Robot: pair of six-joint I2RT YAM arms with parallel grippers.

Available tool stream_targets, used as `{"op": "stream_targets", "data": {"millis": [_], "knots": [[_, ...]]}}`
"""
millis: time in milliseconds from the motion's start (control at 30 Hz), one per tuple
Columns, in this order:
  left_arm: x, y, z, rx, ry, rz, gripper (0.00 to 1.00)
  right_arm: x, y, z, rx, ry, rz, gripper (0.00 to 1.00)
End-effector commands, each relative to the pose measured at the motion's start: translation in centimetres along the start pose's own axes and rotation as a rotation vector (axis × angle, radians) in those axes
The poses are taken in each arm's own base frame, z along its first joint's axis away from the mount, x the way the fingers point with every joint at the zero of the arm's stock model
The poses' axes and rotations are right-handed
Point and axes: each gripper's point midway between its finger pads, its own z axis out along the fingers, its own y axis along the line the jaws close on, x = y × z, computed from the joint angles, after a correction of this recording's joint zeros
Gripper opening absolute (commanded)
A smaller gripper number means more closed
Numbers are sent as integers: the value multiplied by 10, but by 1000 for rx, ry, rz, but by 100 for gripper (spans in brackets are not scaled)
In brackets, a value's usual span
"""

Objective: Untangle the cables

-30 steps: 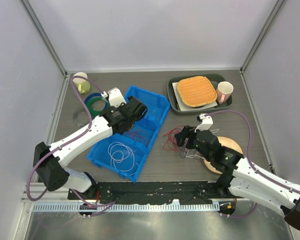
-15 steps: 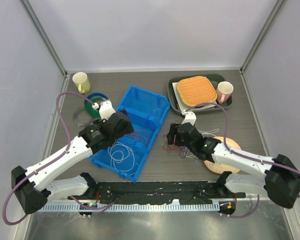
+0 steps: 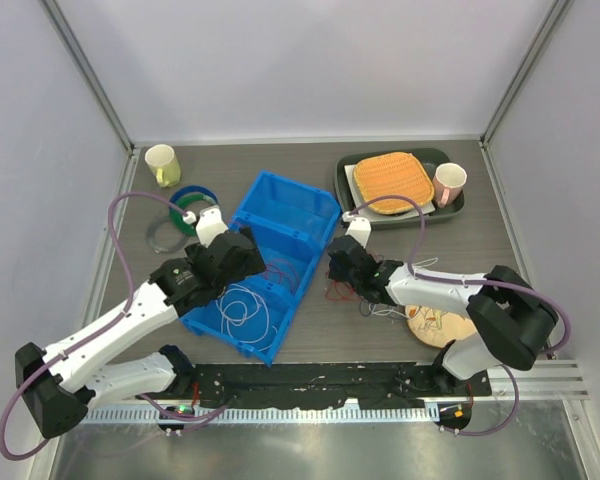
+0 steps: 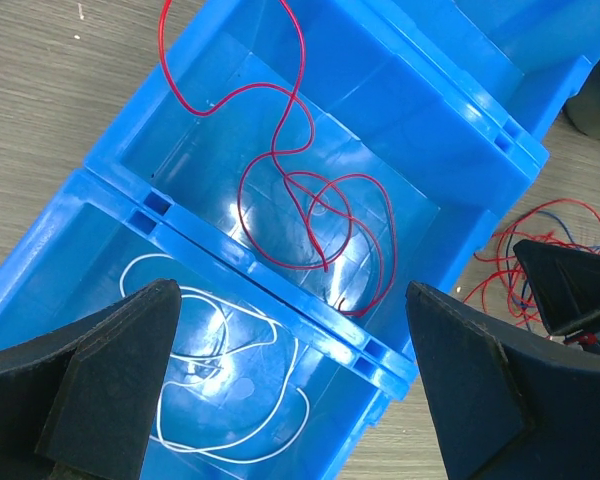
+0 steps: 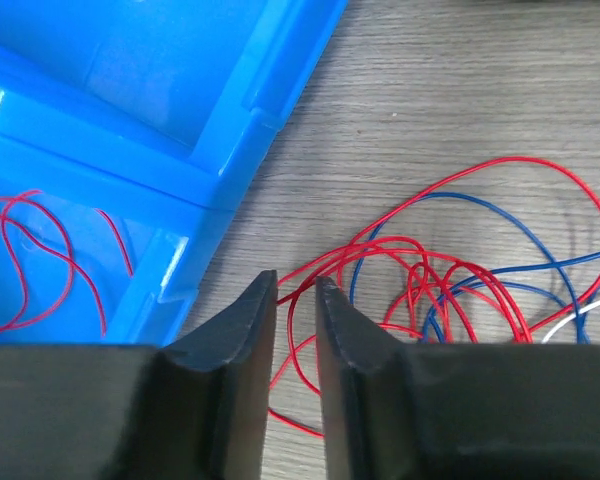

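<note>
The tangle of red and dark blue cables (image 3: 342, 292) lies on the table just right of the blue bin (image 3: 280, 185); it also shows in the right wrist view (image 5: 450, 280) and the left wrist view (image 4: 540, 250). My right gripper (image 3: 337, 268) is low over its left edge. Its jaws (image 5: 296, 285) stand a narrow gap apart with one red strand running through the gap. My left gripper (image 3: 248, 255) hovers wide open (image 4: 290, 300) and empty over the bin. A loose red cable (image 4: 310, 200) lies in the middle compartment. A white cable (image 4: 230, 400) lies in the near one.
A wooden disc (image 3: 450, 325) with thin white strands over it sits by the right arm. A dark tray (image 3: 345, 195) with an orange mat and a pink cup (image 3: 448, 183) is at the back right. Coiled rings (image 3: 193, 203) and a yellow cup (image 3: 162, 163) are at the back left.
My right gripper has moved left and away from me, from near the wooden disc to the red tangle beside the bin. My left gripper has drawn back a little over the bin.
</note>
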Motion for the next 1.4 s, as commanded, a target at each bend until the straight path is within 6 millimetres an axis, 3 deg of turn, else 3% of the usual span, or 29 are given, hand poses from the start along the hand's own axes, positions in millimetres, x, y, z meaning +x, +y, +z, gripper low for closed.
{"op": "stream_targets", "data": {"millis": [0,33,167,433,467,600,633,667,800,867,933,1033,1100,1200,1367], "knots": [[-6,-11,-3,58,-21,-15,100,-33,18,0,-30,-98,75,21],[-5,-11,-3,61,-20,-13,100,-35,18,-2,-32,-103,75,13],[-3,-22,-7,128,-2,3,100,-51,18,-16,-49,-154,86,1],[0,-44,-18,301,10,34,100,-85,15,-66,-145,-264,100,1],[2,-46,-19,320,14,46,100,-97,17,-81,-178,-300,116,1],[8,-74,-31,499,39,99,100,-120,23,-121,-290,-368,137,1],[10,-91,-40,605,48,128,100,-125,25,-129,-321,-383,139,1],[15,-99,-44,657,64,142,100,-135,30,-148,-382,-413,151,1],[23,-137,-64,855,125,188,100,-150,47,-185,-527,-435,146,1],[29,-158,-71,910,137,242,100,-158,53,-198,-575,-442,175,1],[32,-171,-73,922,120,290,100,-154,54,-197,-572,-410,180,1],[33,-198,-72,926,66,339,100,-161,53,-200,-548,-401,219,1],[27,-212,-58,864,2,320,100,-171,52,-205,-524,-401,252,1],[21,-227,-37,801,-71,273,100,-192,52,-216,-512,-443,302,1],[31,-246,-29,819,-95,278,96,-212,48,-230,-516,-496,389,1]]}}
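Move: The red cable strand at the left side of the tangle lies right at the right fingertips, about 1 cm below the hand point. From the right hand, the blue cable is about 7 cm to the right, the white cable about 12 cm right and 2 cm back, and the blue bin's middle some 18 cm left and 3 cm ahead. The open left hand has that red strand about 22 cm to its right, 3 cm ahead and 12 cm down, while the red coil in the bin is some 4 cm ahead, 3 cm right and 12 cm below. The right hand finishes shutting its fingers on the red strand, pinches it and pulls it up some 27 cm out of the tangle, easing back about 5 cm towards its base while the fingers tip upward and the hand rolls left side up. The empty left hand, fingers still wide open, starts slowly and then sweeps about 22 cm to the right from above the bin towards the lifted red cable, turning clockwise some 45 degrees, dipping back a little and then forward again, slightly higher, to end below and just left of the right hand. ##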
